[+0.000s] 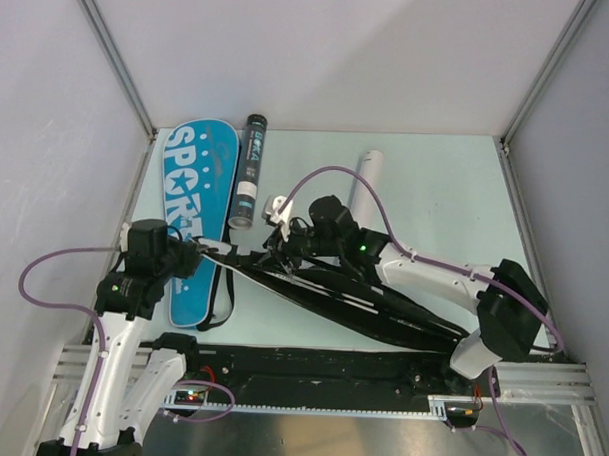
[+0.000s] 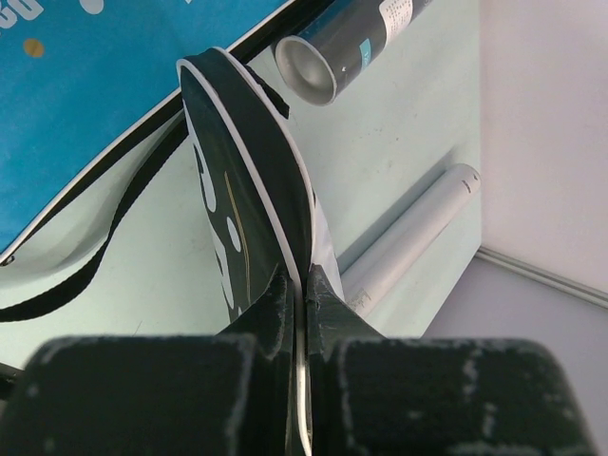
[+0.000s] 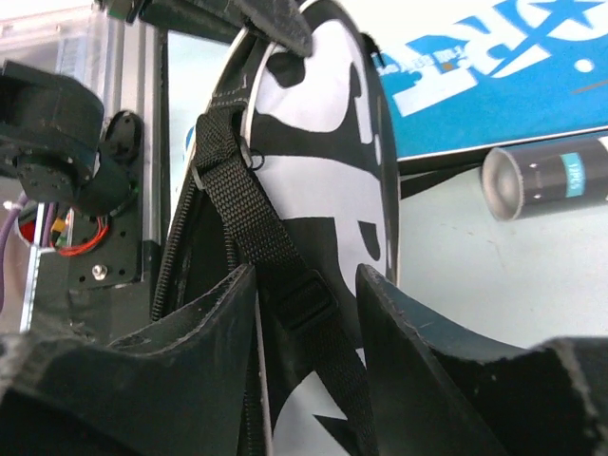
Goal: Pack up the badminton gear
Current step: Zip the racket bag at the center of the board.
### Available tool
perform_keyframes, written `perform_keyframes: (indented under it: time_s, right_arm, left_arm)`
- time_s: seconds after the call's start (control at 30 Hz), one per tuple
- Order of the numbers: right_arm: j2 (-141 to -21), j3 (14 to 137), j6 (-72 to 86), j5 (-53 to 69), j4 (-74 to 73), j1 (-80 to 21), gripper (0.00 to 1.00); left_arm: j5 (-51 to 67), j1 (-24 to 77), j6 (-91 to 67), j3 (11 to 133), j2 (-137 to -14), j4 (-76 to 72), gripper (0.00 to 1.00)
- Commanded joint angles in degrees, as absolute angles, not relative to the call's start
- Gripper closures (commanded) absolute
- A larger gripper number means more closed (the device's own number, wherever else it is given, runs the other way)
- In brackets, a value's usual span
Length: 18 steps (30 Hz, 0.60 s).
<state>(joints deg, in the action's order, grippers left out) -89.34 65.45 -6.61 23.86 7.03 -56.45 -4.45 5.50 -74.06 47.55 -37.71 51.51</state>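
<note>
A black racket cover (image 1: pixel 332 294) with white lettering hangs between my two grippers, running from the left one down to the lower right. My left gripper (image 2: pixel 306 285) is shut on the black cover's (image 2: pixel 237 171) white-piped edge. My right gripper (image 3: pixel 306 275) stands open astride the black cover's (image 3: pixel 323 161) rim, with its black strap (image 3: pixel 247 209) passing between the fingers. The blue "SPORT" cover (image 1: pixel 195 219) lies flat at the left. Beside the blue cover lies a black teal-printed tube (image 1: pixel 251 166), and a white tube (image 1: pixel 366 185) lies further right.
Grey enclosure walls close in the pale table (image 1: pixel 435 203) on three sides. A metal rail (image 1: pixel 319 374) with the arm bases runs along the near edge. The blue cover's loose black strap (image 1: pixel 217 305) trails beside the left arm.
</note>
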Motion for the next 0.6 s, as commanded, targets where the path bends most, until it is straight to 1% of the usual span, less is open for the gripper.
perform_keyframes:
  time_s: [0.0,0.07,0.1,0.13,0.2,0.23,0.27,0.3,0.37,0.43,0.57]
  right_arm:
    - [-91.9,68.7,-10.9,30.5,3.1,-58.2,0.47]
    - [-92.9,69.0,-12.0,29.7,2.6,-58.9,0.47]
    - [-93.4,69.2,-12.0,28.8,2.6,-59.0,0.50]
    - [-93.7,69.5,-11.5,27.9,2.9,-58.7,0.56]
    - [-93.6,69.8,-9.9,26.2,3.6,-57.9,0.78]
    - [-93.3,70.3,-9.5,24.6,3.5,-57.5,0.86]
    - [-92.6,71.1,-10.4,22.8,1.9,-57.7,0.93]
    - [-91.9,72.7,-11.6,19.6,-0.7,-58.4,0.96]
    - [-90.2,74.9,-15.1,13.9,-5.2,-60.0,0.99]
    - [-88.1,75.7,-17.4,10.6,-6.3,-61.1,1.00]
    - [-85.8,76.1,-17.2,10.8,-5.8,-62.0,0.97]
  left_arm:
    - [-5.3,5.9,-74.1,47.4,-37.0,50.3,1.00]
    - [-5.2,6.0,-74.3,47.3,-37.1,50.2,1.00]
    - [-5.1,6.0,-74.3,47.2,-37.1,50.2,1.00]
    - [-5.1,6.0,-74.3,47.2,-37.1,50.3,1.00]
    - [-5.4,6.0,-74.3,47.1,-36.9,50.3,1.00]
    - [-5.9,6.0,-74.4,47.1,-36.8,50.3,1.00]
    - [-6.4,6.0,-74.4,47.0,-36.5,50.2,1.00]
    - [-6.8,6.0,-74.4,47.0,-36.4,50.3,1.00]
    - [-7.2,6.1,-74.3,47.0,-36.5,50.2,1.00]
    - [-7.3,6.0,-74.2,46.9,-36.6,50.3,1.00]
    - [-7.5,6.0,-74.6,46.2,-36.9,50.2,1.00]
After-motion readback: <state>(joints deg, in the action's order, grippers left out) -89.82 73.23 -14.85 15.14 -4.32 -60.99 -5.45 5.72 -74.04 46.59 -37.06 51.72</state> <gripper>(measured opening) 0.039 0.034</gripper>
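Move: The black strap on the racket bag hangs about 2 cm below the right hand, 2 cm back and 1 cm to its left, already between the open fingers. The bag's pinched end is some 14 cm to the right hand's left, 1 cm ahead and 2 cm lower. The blue bag's middle lies roughly 23 cm left, 16 cm ahead and 20 cm below. From the left hand the strap is about 13 cm right, 3 cm back, roughly level. The strap on the racket bag is what the right fingers close on: the hand sinks about 2 cm while drawing back nearly as far and a little left, shuts on the webbing, then rises some 4 cm with it and eases forward. The left hand keeps its pinch on the bag's end almost in place. ##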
